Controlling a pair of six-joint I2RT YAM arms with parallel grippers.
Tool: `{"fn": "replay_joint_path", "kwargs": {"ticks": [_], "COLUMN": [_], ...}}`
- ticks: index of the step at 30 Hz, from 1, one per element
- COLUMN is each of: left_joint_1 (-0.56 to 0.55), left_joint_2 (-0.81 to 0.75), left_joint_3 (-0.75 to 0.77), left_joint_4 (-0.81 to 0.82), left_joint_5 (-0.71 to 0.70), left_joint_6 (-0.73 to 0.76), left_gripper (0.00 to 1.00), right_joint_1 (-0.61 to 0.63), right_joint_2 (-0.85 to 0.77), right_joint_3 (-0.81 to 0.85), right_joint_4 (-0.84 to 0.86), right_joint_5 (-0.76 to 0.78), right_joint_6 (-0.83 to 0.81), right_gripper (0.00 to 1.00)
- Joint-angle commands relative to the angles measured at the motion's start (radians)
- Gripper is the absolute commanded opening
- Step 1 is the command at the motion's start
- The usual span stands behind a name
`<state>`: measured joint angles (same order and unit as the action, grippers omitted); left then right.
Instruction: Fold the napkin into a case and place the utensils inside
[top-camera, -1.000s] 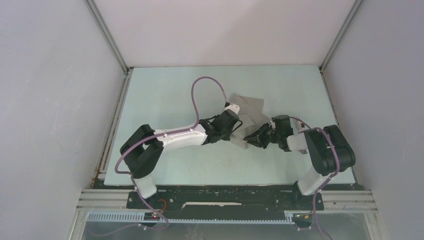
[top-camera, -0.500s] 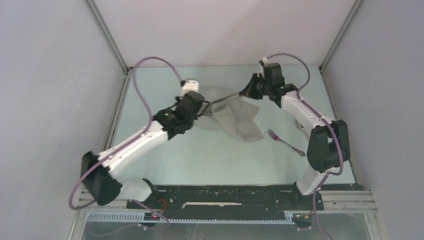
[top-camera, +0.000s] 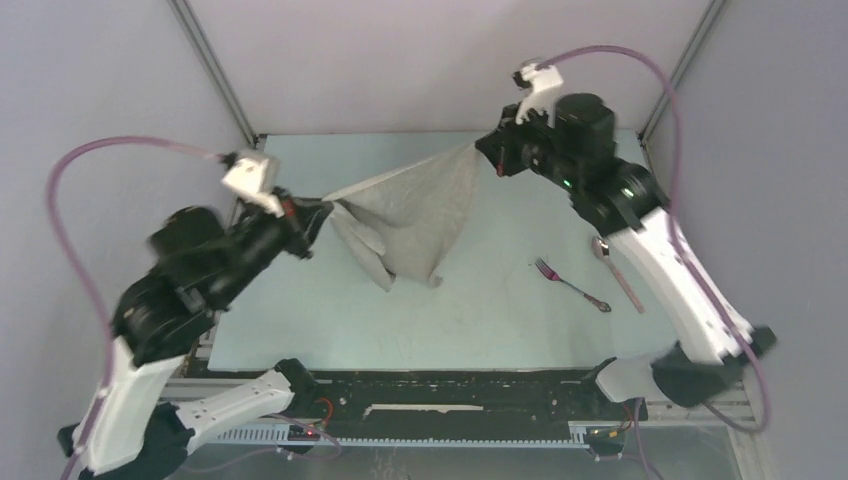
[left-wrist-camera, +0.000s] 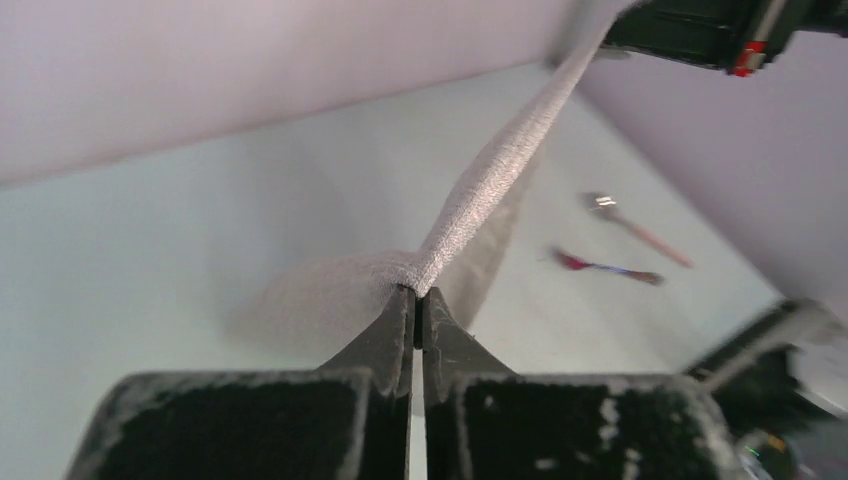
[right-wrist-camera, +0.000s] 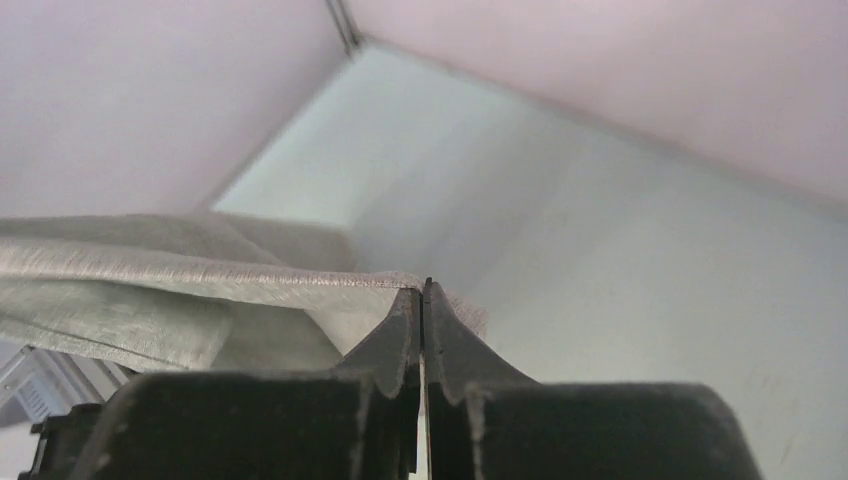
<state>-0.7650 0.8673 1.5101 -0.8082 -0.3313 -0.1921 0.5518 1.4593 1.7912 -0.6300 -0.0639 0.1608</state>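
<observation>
The grey-beige napkin (top-camera: 415, 215) hangs in the air, stretched between both arms, its lower folds drooping toward the table. My left gripper (top-camera: 325, 207) is shut on its left corner; in the left wrist view the cloth (left-wrist-camera: 480, 185) runs taut from the closed tips (left-wrist-camera: 416, 292) up to the other arm. My right gripper (top-camera: 482, 147) is shut on the opposite corner, and the right wrist view shows the napkin's edge (right-wrist-camera: 200, 265) pinched at the tips (right-wrist-camera: 424, 288). The fork (top-camera: 570, 285) and the spoon (top-camera: 617, 270) lie on the table at the right. No case is in view.
The pale green table (top-camera: 480, 320) is walled by white panels on the left, back and right. The right arm's links (top-camera: 680, 280) pass above the spoon. The left arm (top-camera: 190, 270) reaches in over the table's left edge.
Both arms have lifted and spread apart, pulling the napkin from a bunched heap into a taut span above the table. The spoon, earlier hidden, now shows beside the fork.
</observation>
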Motion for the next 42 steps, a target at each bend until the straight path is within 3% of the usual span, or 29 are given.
{"fn": "replay_joint_path", "kwargs": {"ticks": [1,5,7,9,13,15,20,23,25,26,27,29,30,32,33,37,39,42], "left_joint_1": [0.018,0.018,0.017,0.018,0.021,0.057,0.44,0.575,0.653,0.674,0.681,0.695,0.697,0.696,0.693,0.639,0.604,0.524], "left_joint_2": [-0.143,-0.174,-0.176,-0.161,-0.058,0.04,0.283,0.577,0.79,0.894,0.984,1.137,1.18,1.191,1.162,0.947,0.914,0.973], "left_joint_3": [0.131,0.14,0.135,0.139,0.137,0.134,0.007,0.023,0.126,0.205,0.27,0.433,0.486,0.511,0.485,0.216,0.141,0.144], "left_joint_4": [-0.156,-0.159,-0.153,-0.162,-0.196,-0.235,-0.128,-0.06,-0.066,-0.086,-0.092,-0.178,-0.213,-0.239,-0.224,-0.002,0.06,0.052], "left_joint_5": [0.364,0.524,0.513,0.404,0.028,-0.121,-0.067,-0.119,-0.068,-0.077,-0.143,-0.197,-0.244,-0.252,-0.226,-0.009,0.117,0.091], "left_joint_6": [0.041,-0.002,-0.016,-0.026,-0.062,-0.087,-0.124,-0.132,-0.139,-0.127,-0.119,-0.095,-0.091,-0.087,-0.093,-0.126,-0.156,-0.206], "left_gripper": [0.0,0.0,0.0,0.0,0.0,0.0,0.0,0.0,0.0,0.0,0.01,0.19,0.36,0.68,0.74,0.86,0.92,0.97], "right_joint_1": [0.091,0.175,0.177,0.171,0.095,0.033,-0.073,-0.1,-0.103,-0.102,-0.098,-0.088,-0.085,-0.08,-0.081,-0.083,-0.094,-0.119], "right_joint_2": [-0.236,-0.337,-0.352,-0.328,-0.181,-0.062,0.354,0.689,0.853,0.914,0.954,0.997,1.001,0.978,0.951,0.753,0.626,0.503], "right_joint_3": [0.015,0.016,0.017,0.017,0.071,0.155,0.464,0.695,0.796,0.814,0.821,0.806,0.799,0.777,0.754,0.492,0.328,0.057], "right_joint_4": [0.061,0.129,0.167,0.214,0.27,0.268,0.271,0.256,0.279,0.306,0.324,0.332,0.309,0.214,0.158,0.033,0.01,0.045], "right_joint_5": [0.29,0.376,0.385,0.41,0.408,0.377,0.376,0.32,0.33,0.34,0.335,0.334,0.329,0.357,0.346,0.354,0.244,0.003], "right_joint_6": [-0.229,-0.269,-0.281,-0.307,-0.31,-0.272,-0.243,-0.249,-0.266,-0.28,-0.296,-0.309,-0.309,-0.29,-0.268,-0.103,0.001,0.189], "right_gripper": [0.0,0.0,0.0,0.0,0.0,0.0,0.0,0.0,0.0,0.06,0.23,0.62,0.72,0.76,0.76,0.76,0.73,0.7]}}
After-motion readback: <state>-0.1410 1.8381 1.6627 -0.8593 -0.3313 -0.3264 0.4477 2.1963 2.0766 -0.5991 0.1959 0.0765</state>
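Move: Each hand pinches a top corner of the napkin high over the table. Its hanging middle is some 12 cm below both: 10 right and 4 ahead of the left hand, 8 left and 10 back of the right. The bare landing spot for the left corner is about 27 ahead, 12 left and 38 down; for the right, 26 ahead, 4 left and 36 down. From the right hand, fork: 11 back, 19 right; spoon: 8 back, 27 right, both 37 down. Back and up first, both arms swing the napkin 11 to 14 cm towards the bases, then whip it forward about 40 cm and down towards the bare far table. The left hand also goes left and tips down some 50 degrees. Low and far out, both sets of fingers open and let the corners go, then the hands ease back. ##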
